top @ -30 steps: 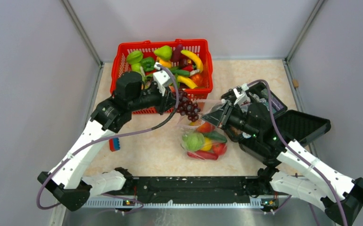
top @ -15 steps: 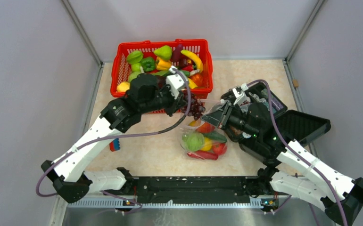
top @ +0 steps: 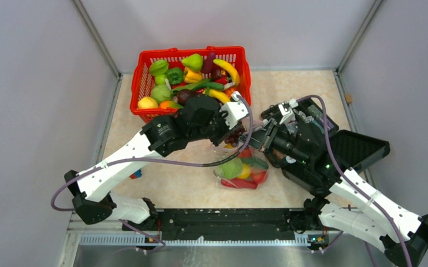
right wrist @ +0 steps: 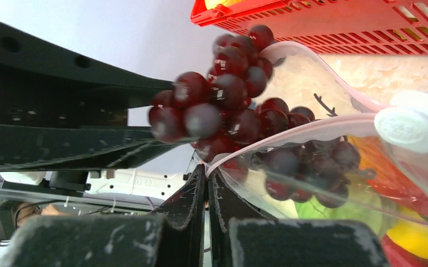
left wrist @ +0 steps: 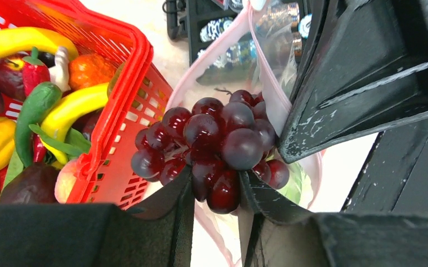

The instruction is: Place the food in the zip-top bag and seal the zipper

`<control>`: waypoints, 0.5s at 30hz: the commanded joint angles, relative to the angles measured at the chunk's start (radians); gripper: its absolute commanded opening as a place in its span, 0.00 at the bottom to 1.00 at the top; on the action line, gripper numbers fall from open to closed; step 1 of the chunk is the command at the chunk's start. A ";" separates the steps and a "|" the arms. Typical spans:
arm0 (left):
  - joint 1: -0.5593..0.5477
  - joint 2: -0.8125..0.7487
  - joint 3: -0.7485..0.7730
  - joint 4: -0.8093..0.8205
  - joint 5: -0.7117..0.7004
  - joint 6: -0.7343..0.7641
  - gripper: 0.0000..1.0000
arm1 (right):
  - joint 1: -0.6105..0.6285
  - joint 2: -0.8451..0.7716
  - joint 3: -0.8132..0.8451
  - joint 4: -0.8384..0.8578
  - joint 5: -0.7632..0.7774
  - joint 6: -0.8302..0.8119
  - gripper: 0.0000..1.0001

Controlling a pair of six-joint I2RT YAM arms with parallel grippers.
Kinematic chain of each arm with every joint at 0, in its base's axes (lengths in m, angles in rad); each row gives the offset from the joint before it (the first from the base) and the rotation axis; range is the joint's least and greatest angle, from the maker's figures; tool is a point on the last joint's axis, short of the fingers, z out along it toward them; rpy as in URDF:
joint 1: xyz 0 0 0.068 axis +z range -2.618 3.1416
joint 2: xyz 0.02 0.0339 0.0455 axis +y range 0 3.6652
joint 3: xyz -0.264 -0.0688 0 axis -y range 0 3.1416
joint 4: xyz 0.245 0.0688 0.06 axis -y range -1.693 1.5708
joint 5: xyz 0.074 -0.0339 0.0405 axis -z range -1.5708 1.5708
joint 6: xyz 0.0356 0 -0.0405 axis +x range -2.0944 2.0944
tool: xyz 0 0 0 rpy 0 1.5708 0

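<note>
A bunch of dark purple grapes (left wrist: 217,139) sits between my left gripper's (left wrist: 216,192) fingers, right over the open mouth of the zip-top bag (top: 239,169). My left gripper (top: 235,133) is partly open around the grapes. My right gripper (right wrist: 208,173) is shut on the bag's rim, holding the pinkish zipper (right wrist: 312,125) strip up; its white slider (right wrist: 406,128) shows at the right. In the right wrist view the grapes (right wrist: 223,100) hang partly past the rim. A green cabbage (top: 231,167), a red tomato (top: 258,176) and a red chili (top: 239,183) lie inside the bag.
The red lattice basket (top: 145,58) with more toy fruit and vegetables stands just behind the left arm. A black hinged case (top: 359,150) lies open under the right arm. Grey walls close in the table on three sides.
My left arm has swung right from the basket's front, carrying the grapes over to the bag's mouth. The right gripper has kept its hold on the bag's rim.
</note>
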 commanded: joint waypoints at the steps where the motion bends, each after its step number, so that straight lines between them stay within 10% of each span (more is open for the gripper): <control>1: -0.011 0.026 0.038 -0.035 -0.003 0.011 0.35 | 0.010 -0.040 0.004 0.093 0.021 0.000 0.00; 15: -0.011 -0.214 -0.134 0.247 -0.059 -0.037 0.91 | 0.010 -0.040 -0.010 0.073 0.034 -0.003 0.00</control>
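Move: The left hand still pinches the grapes over the open bag, whose mouth centre is about 3 cm ahead, 5 cm to the right and 3 cm below. The cabbage inside lies some 8 cm back, 2 cm right and 12 cm down; the red basket is about 18 cm ahead, 13 cm left and 10 cm lower. From the right hand, pinching the rim, the mouth is about 3 cm ahead, laterally level and 2 cm below. Left hand dips about 2.5 cm, opening wide to release the grapes, then rises 3 cm; right keeps the rim pinched. ##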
